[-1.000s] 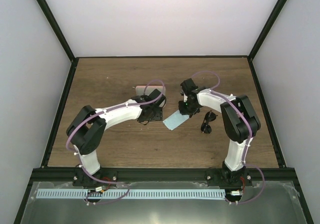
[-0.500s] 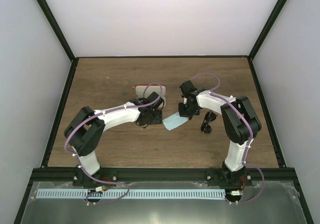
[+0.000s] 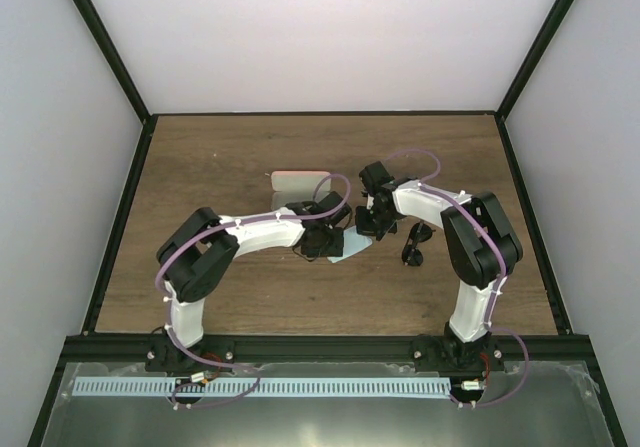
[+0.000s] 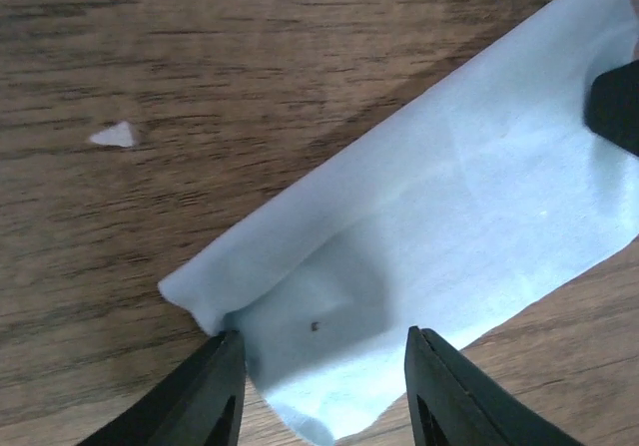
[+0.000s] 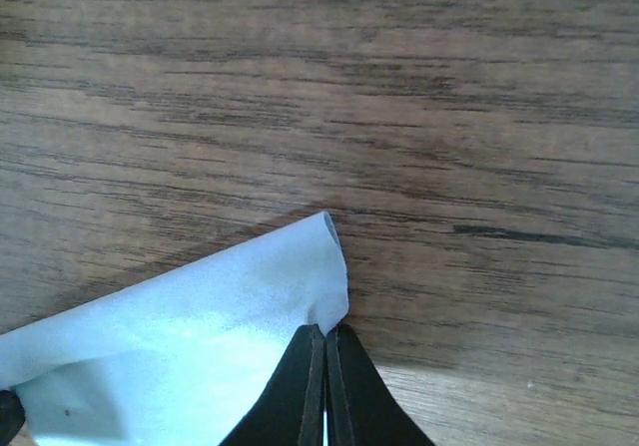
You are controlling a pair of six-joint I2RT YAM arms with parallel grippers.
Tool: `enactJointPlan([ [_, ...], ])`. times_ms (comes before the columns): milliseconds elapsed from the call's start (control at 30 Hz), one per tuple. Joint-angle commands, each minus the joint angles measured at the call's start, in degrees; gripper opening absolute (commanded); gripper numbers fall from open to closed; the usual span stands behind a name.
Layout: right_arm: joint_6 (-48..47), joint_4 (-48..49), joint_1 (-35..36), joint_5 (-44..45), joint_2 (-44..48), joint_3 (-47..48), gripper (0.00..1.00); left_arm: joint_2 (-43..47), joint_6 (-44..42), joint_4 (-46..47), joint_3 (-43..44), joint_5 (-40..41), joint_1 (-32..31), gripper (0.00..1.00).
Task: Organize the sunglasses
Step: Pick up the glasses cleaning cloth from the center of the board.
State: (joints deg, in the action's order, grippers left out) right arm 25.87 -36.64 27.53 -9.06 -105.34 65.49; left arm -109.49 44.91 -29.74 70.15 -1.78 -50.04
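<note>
The sunglasses (image 3: 414, 243), black with dark lenses, lie on the table just right of my right gripper (image 3: 372, 225). That gripper (image 5: 326, 338) is shut on one raised corner of the light blue cloth (image 5: 190, 336). My left gripper (image 3: 322, 242) is at the cloth's opposite end. In the left wrist view the left gripper (image 4: 324, 391) is open, its jaws straddling a lifted corner of the cloth (image 4: 449, 207). Its left fingertip (image 4: 215, 386) touches the cloth's edge. The sunglasses do not show in either wrist view.
A pink oblong case (image 3: 300, 180) lies behind the left arm's wrist. The wooden table (image 3: 200, 167) is ringed by a black frame and white walls. A small white fleck (image 4: 115, 135) sits on the wood left of the cloth.
My left arm has swung right, off the pink case and onto the cloth's left end, its jaws narrowing. My right gripper has shut on the cloth's corner.
</note>
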Motion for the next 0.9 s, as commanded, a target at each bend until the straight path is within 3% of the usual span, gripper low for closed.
enactJointPlan([
  [0, 1.06, -0.82, 0.51, -0.9, 1.17, -0.64, 0.01, -1.94, 1.06, -1.18, 1.68, -0.97, -0.09, 0.45],
  [300, 1.06, -0.32, 0.51, -1.14, 1.31, -0.76, 0.01, -2.33, 1.5, -2.58, 1.71, -0.53, -0.08, 0.34],
  [767, 0.84, 1.0, 0.51, -1.7, 2.79, -1.6, 0.01, -5.15, -0.18, -4.35, 3.69, -0.73, -0.1, 0.06],
  [867, 0.92, 0.9, 0.49, -1.82, 3.15, -1.24, 0.01, -5.05, -0.42, -5.17, 4.22, 0.28, -0.05, 0.04],
])
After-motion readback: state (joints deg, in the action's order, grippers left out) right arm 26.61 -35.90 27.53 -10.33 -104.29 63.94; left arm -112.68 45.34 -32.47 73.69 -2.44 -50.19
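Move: The left hand's half-open fingers straddle the near left end of the cleaning cloth, whose middle lies about 4 cm to the right, 2 cm ahead and 1 cm lower. From that hand the open glasses case stands about 13 cm ahead and 6 cm left. The right hand already pinches the cloth's far right end; the middle is roughly 4 cm left of it and 3 cm back. The sunglasses lie some 9 cm right of the right hand and 3 cm back. Pinching the near left end of the cloth, the left fingers go from half open to nearly shut while that hand otherwise all but stays in place, sinking barely 1 cm and finishing about half a centimetre farther right. The right hand keeps its closed pinch on the opposite end, easing back about half a centimetre near the finish. ##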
